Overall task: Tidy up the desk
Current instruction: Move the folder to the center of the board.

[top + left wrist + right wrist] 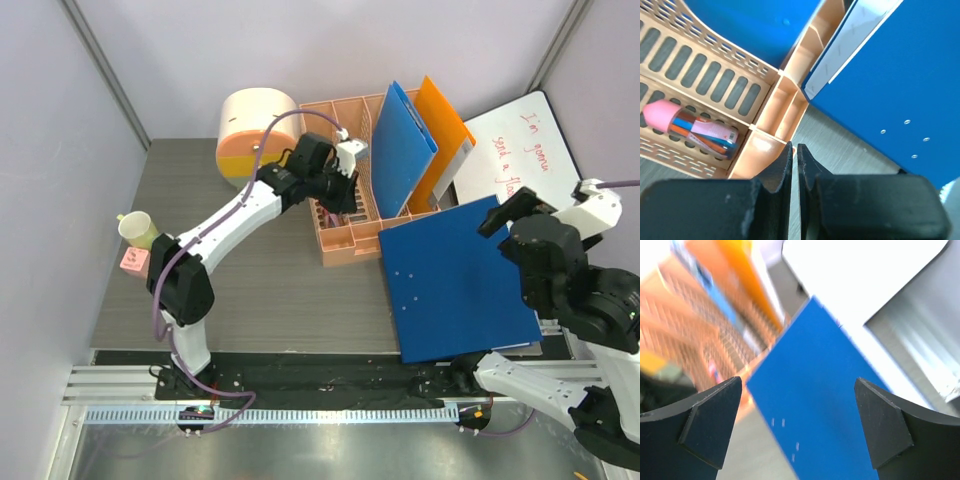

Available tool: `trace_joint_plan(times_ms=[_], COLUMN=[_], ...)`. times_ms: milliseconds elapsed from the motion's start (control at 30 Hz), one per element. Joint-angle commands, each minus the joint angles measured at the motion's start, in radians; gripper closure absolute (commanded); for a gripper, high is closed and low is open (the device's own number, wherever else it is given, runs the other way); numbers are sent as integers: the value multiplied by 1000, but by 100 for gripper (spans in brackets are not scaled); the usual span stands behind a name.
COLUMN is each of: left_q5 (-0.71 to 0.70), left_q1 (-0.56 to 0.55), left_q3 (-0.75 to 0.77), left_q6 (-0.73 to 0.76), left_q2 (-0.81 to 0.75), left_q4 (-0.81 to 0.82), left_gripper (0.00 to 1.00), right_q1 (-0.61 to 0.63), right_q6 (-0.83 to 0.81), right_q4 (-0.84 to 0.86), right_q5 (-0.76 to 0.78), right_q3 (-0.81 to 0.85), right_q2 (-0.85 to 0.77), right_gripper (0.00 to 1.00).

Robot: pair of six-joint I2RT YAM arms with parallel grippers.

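Observation:
The desk (270, 300) is a dark grey wood-grain top. A peach organizer (345, 245) stands at its back middle, holding an upright blue binder (403, 150) and an orange binder (445, 130). My left gripper (343, 203) hovers over the organizer's small front compartments (775, 107), shut with nothing between its fingers (810, 165). A pink-capped clear pen case (695, 127) lies in a slotted tray of the organizer. A second blue binder (455, 285) lies flat on the right of the desk. My right gripper (797, 381) hangs open above that flat binder (825, 405), apart from it.
A white whiteboard (525, 140) with red writing lies at the back right, partly under the flat binder. A peach and orange cylinder (255, 135) sits at the back left. A pale yellow cup (138, 230) and a pink cube (134, 262) stand at the left edge.

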Motion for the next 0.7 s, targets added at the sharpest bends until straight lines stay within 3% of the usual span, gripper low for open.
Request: trace_joint_plan(times_ms=[0, 200, 333, 433, 667], left_q5=[105, 103, 96, 102, 76], left_q1=[80, 119, 161, 227, 284], left_q3=[75, -20, -101, -118, -91], left_q6=[-70, -46, -27, -49, -36], left_q2=[-28, -95, -155, -196, -268], left_q4=[-57, -68, -80, -75, -123], left_gripper=[92, 92, 89, 78, 65], right_q1=[2, -1, -18, -18, -41], right_q6=[-186, -208, -283, -444, -524], right_q4=[115, 81, 357, 582, 556], right_q5=[259, 263, 249, 213, 150], right_q3=[63, -51, -142, -199, 1], right_q2=[51, 162, 83, 6, 197], right_gripper=[0, 0, 0, 0, 0])
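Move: The blue folder lies flat on the desk, its middle about 37 cm below the right gripper, roughly 7 cm farther out and 4 cm to its left. From that gripper the upright orange folder stands some 25 cm ahead and 10 cm left, and the whiteboard about 30 cm ahead and 10 cm right. From the left gripper the flat folder is about 26 cm right, 12 cm back and 20 cm down; the pen bottle sits roughly 4 cm ahead, 5 cm left and 15 cm lower. Sweep the nearly shut left gripper about 12 cm left, away from the flat folder and clear of the organizer's front, turning it slightly counter-clockwise and opening its fingers to around a third. Take the empty, wide-open right gripper up a little and right, then about 5 cm forward high over the flat folder, dipping and rising again as its left side rolls down; touch nothing. ##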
